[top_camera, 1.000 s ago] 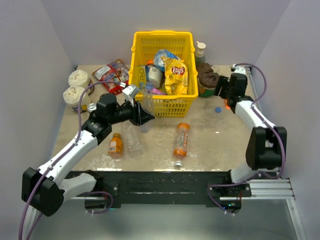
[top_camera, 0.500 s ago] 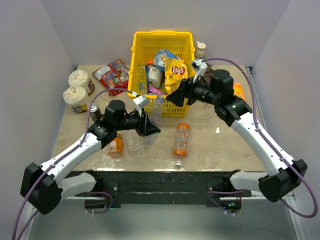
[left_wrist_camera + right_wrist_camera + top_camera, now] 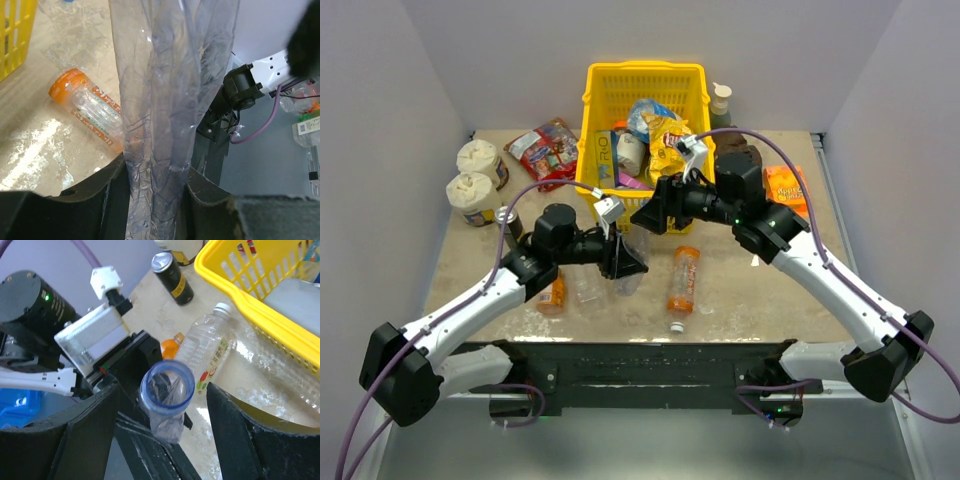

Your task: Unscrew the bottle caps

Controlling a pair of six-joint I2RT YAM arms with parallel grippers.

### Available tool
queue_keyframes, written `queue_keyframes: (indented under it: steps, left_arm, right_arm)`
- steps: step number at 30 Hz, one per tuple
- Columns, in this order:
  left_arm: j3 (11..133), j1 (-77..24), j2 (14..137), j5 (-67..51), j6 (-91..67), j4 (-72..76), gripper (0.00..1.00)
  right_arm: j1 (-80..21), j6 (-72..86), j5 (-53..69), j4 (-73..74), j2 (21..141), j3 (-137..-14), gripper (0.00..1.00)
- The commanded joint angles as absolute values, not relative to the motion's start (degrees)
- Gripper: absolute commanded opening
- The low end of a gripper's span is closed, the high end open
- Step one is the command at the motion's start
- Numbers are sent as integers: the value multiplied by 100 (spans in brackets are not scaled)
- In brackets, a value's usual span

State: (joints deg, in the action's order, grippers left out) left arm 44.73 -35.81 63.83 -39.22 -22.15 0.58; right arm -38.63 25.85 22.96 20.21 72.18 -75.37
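Note:
My left gripper point(image 3: 152, 200) is shut on a crumpled clear bottle point(image 3: 160, 100) and holds it off the table; the top view shows the bottle point(image 3: 634, 250) tilted toward the right arm. Its blue-rimmed mouth point(image 3: 166, 385) sits between the fingers point(image 3: 95, 435) of my open right gripper point(image 3: 162, 405), which do not touch it. I see a see-through blue cap on that mouth. On the table lie an orange-label bottle point(image 3: 683, 280) with a white cap point(image 3: 676, 326), a second clear bottle point(image 3: 207, 347) with a white cap point(image 3: 223, 307), and a small orange juice bottle point(image 3: 552, 290).
A yellow basket point(image 3: 645, 130) full of snack packs stands at the back middle. Two white tubs point(image 3: 475, 170), a dark can point(image 3: 506, 218) and a red snack bag point(image 3: 545, 150) are at the left. An orange pack point(image 3: 785, 185) lies at the back right.
The right arm has swung from the back right corner to the middle, its open jaws now around the held bottle's mouth. The left gripper carried the bottle a little forward and right.

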Motion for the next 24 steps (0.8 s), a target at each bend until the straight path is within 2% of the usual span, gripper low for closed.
queue_keyframes:
  steps: [1, 4, 5, 7, 9, 13, 15, 22, 24]
  left_arm:
    - [4360, -3665, 6214, -3973, -2320, 343, 28]
    - [4316, -3665, 6144, -3955, -2338, 351, 28]
    - [4307, -3665, 6135, -3955, -2338, 360, 28]
    - [4289, -3665, 6108, -3946, -2338, 387, 28]
    - [4272, -3674, 6100, -3903, -2364, 404, 28]
    - [4263, -3683, 6091, -3894, -2355, 431, 28]
    - [4263, -3683, 6082, -3894, -2347, 431, 28]
    - [4236, -3674, 6012, -3850, -2355, 475, 30]
    - [4236, -3674, 5986, -3771, -2355, 440, 40]
  right_arm:
    - [-3911, 2734, 1872, 1951, 7215, -7945, 70]
    - [-3955, 2654, 1994, 2030, 7321, -8059, 60]
    - [-3981, 2637, 2039, 2048, 7365, -8068, 49]
    - [-4008, 2610, 2223, 2074, 7400, -8077, 40]
    - [-4060, 2540, 2302, 2188, 7453, -8095, 38]
    - [-4139, 2426, 2355, 2408, 7497, -8112, 44]
    - [-4148, 2417, 2347, 2461, 7506, -8104, 44]
    - [-4192, 2408, 2154, 2479, 7497, -8112, 10]
    - [-4192, 2400, 1874, 2461, 7401, -8130, 0]
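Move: Just beyond the right hand's open fingers, about 1 cm ahead and 1 cm left at the same height, is the neck of the clear bottle held upright by the left hand; the neck is some 6 cm ahead of the left hand, 2 cm to its right and 11 cm above. On the table about 30 cm below the right hand, the orange-label bottle lies some 10 cm right and 1 cm back, the white-capped bottle 16 cm left and 5 cm ahead. The yellow basket is about 30 cm ahead, 25 cm lower, neither left nor right. Closing from wide to about half that gap, the right fingers pinch the neck of the clear bottle from either side, just at its mouth, while the right hand eases about 1 cm left and rises roughly a centimetre before sinking again. The left hand keeps its grip on the bottle's body and settles about 1 cm back and 1 cm down. ##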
